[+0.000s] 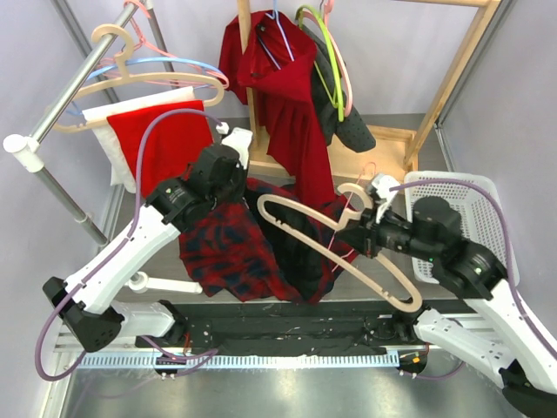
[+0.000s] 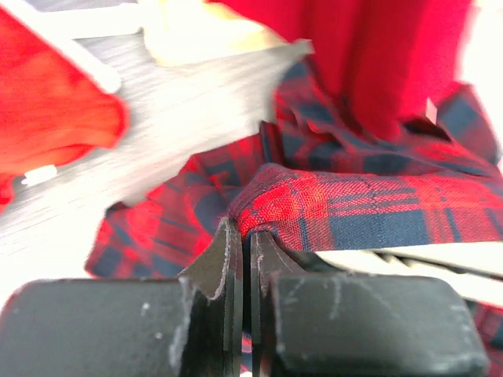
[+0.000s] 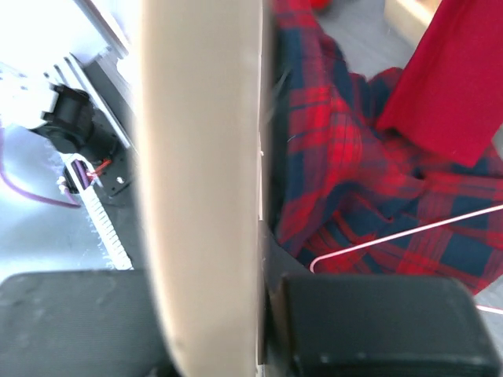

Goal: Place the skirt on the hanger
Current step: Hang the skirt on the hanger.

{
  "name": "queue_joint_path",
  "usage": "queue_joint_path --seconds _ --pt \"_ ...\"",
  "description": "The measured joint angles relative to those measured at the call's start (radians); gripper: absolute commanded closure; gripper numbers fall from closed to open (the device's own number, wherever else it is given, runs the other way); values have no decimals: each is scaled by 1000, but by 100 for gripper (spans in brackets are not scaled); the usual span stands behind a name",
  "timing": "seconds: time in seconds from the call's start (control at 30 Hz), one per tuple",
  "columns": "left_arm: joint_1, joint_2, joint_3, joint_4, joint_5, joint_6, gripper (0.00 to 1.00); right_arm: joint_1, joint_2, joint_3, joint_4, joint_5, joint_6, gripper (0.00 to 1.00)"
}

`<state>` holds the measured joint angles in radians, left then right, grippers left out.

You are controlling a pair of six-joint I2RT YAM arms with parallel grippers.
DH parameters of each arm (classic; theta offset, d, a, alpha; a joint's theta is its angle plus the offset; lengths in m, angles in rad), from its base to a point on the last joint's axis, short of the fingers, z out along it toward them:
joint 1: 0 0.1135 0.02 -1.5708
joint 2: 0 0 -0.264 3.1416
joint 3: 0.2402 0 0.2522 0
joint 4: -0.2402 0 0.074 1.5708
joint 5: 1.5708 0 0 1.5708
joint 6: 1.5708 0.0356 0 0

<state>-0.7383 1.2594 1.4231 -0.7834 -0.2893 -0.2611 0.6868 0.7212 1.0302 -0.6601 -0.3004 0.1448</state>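
Note:
The red and navy plaid skirt [image 1: 228, 248] lies crumpled on the table between the arms, its right part draped under the beige hanger [image 1: 387, 277]. My left gripper [image 1: 239, 187] is at the skirt's upper edge. In the left wrist view, this left gripper [image 2: 244, 228] is shut on a raised fold of the skirt [image 2: 354, 204]. My right gripper [image 1: 357, 231] holds the hanger near its neck, above the skirt's right side. In the right wrist view the hanger bar [image 3: 200, 157] fills the gap between the fingers [image 3: 277, 259], with the skirt [image 3: 346, 173] below.
A metal rail [image 1: 61, 96] at the left carries hangers and a red and white cloth [image 1: 165, 144]. A wooden rack at the back holds a dark red dress [image 1: 291, 131] and more hangers. A white basket [image 1: 487, 200] stands at the right. A thin pink wire hanger [image 3: 409, 236] rests on the skirt.

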Motion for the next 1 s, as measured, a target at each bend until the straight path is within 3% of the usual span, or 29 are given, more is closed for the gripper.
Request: queue_joint_path --seconds 0.17,0.4,1.0 --pt "21 16 3 0 -42 0 100 -2 -36 39 -44 -13 -22 99" --pt "21 14 3 0 9 7 100 -2 98 -15 10 -44 -31 99" --pt "26 -50 -55 32 452 68 100 131 281 -144 491 -11 -9 99"
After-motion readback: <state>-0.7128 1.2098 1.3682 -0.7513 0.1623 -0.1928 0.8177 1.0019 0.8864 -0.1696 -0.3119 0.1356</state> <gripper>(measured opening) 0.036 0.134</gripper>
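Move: The left hand holds the skirt's waistband edge. The hanger's left end is about 4 cm to its right, 2 cm back and 3 cm lower, and the bulk of the skirt some 8 cm back and 18 below. The red garment's hem is about 14 cm right, 3 ahead and 20 lower. For the right hand, which grips the hanger, that waistband edge is roughly 18 cm left and 10 ahead, at similar height. Leftward, the right hand slides the still-gripped hanger about 9 cm towards the waistband the left hand holds, first lifting slightly, then dipping and reaching a little forward, to end some 4 cm lower. After a small nudge forward and left, the left hand keeps its pinch and draws the waistband about 5 cm back and as far right over the hanger's end, turning clockwise some 20 degrees. ##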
